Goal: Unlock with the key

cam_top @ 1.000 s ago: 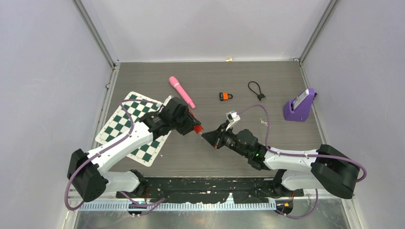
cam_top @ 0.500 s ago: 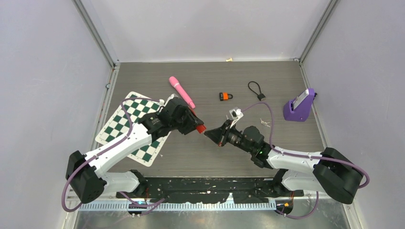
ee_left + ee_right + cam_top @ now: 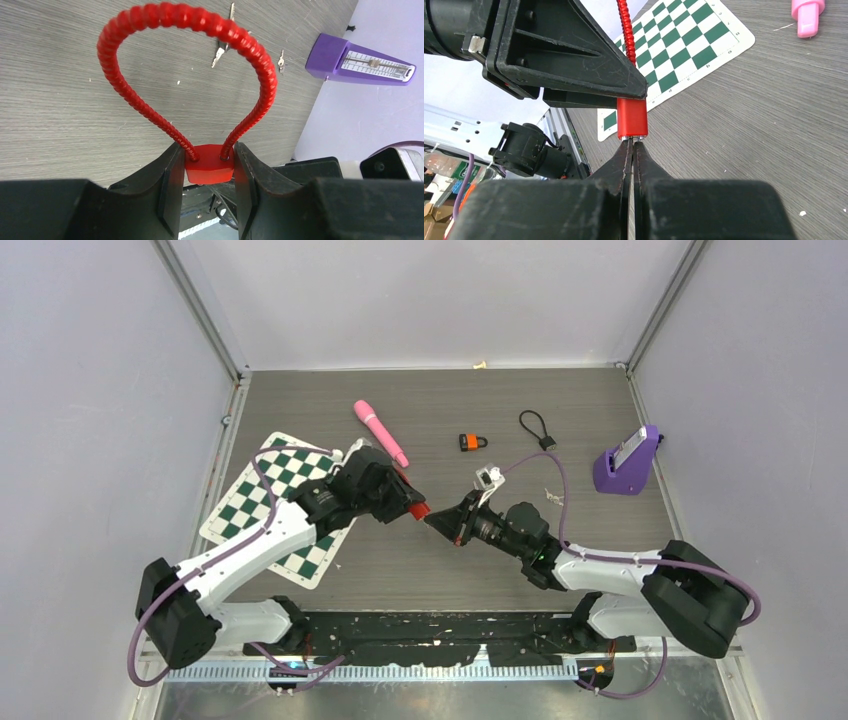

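Observation:
A red cable padlock (image 3: 414,509) is held above the table by my left gripper (image 3: 405,502). The left wrist view shows both fingers clamped on its red body (image 3: 210,166), with the ribbed cable loop (image 3: 150,17) standing out past them. My right gripper (image 3: 433,522) is shut, its tips (image 3: 632,143) pressed against the silver-rimmed bottom of the lock body (image 3: 632,117). The key is pinched flat between those fingers; only a sliver of metal shows at the tips. The left finger (image 3: 574,60) lies across the top of the right wrist view.
A chessboard mat (image 3: 262,502) lies under the left arm. At the back lie a pink pen-like stick (image 3: 380,433), a small orange padlock (image 3: 472,441) and a black cable loop (image 3: 537,428). A purple metronome (image 3: 628,462) stands at right, with loose keys (image 3: 551,498) nearby.
My right gripper has barely moved, and its tips meet the lock's bottom. The left gripper stayed nearly in place with the lock.

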Robot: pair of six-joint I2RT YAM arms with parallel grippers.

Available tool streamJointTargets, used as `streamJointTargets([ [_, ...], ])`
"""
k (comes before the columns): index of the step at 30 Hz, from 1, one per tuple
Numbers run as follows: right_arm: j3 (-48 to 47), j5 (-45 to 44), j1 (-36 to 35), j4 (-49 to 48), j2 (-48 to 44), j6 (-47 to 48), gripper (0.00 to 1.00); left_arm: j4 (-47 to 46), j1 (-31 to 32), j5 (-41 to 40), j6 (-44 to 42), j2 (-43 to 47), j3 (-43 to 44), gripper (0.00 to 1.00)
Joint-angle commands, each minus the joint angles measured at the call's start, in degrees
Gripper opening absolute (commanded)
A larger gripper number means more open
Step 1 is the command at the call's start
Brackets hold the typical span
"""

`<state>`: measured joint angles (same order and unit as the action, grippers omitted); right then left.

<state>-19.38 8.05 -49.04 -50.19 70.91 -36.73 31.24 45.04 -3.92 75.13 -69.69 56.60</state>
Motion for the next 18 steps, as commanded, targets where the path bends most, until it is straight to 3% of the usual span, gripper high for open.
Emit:
streamJointTargets([
  [1,-3.1,-6.8,2.2,-8.3,1.0,0.0,0.05,-4.3,3.2,11.9,2.3,3.2,-1.8,0.07],
  [10,-1.9,-2.3,2.7,-8.9,1.4,-2.7,0.09,-3.8,2.5,7.5,2.6,6.7,-3.2,0.03],
  [18,-0.6,1.9,2.7,-8.8,-0.1,-3.3,0.36,-1.5,-1.0,6.5,4.0,6.2,-3.0,0.02],
])
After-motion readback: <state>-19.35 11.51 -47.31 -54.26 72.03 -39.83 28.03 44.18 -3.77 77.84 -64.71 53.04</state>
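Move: The red padlock, gripped in the left fingers with its middle about 1 cm to the right of that hand, sits just off the right fingertips: some 2 cm ahead and 3 cm to the left of the right hand, level with it. The right fingers are shut on its key. From the right hand the pink microphone lies on the table about 27 cm ahead, 12 cm left; the black-headed keys 13 cm ahead, 11 cm right; both roughly 16 cm below. The right fingers let go of the key at the padlock's keyhole, opening to about a third after staying shut while the hand rises roughly 1 cm. The left hand keeps its grip on the padlock and carries it up with the right, about 1.5 cm and slightly left, rolling some 5 degrees. ##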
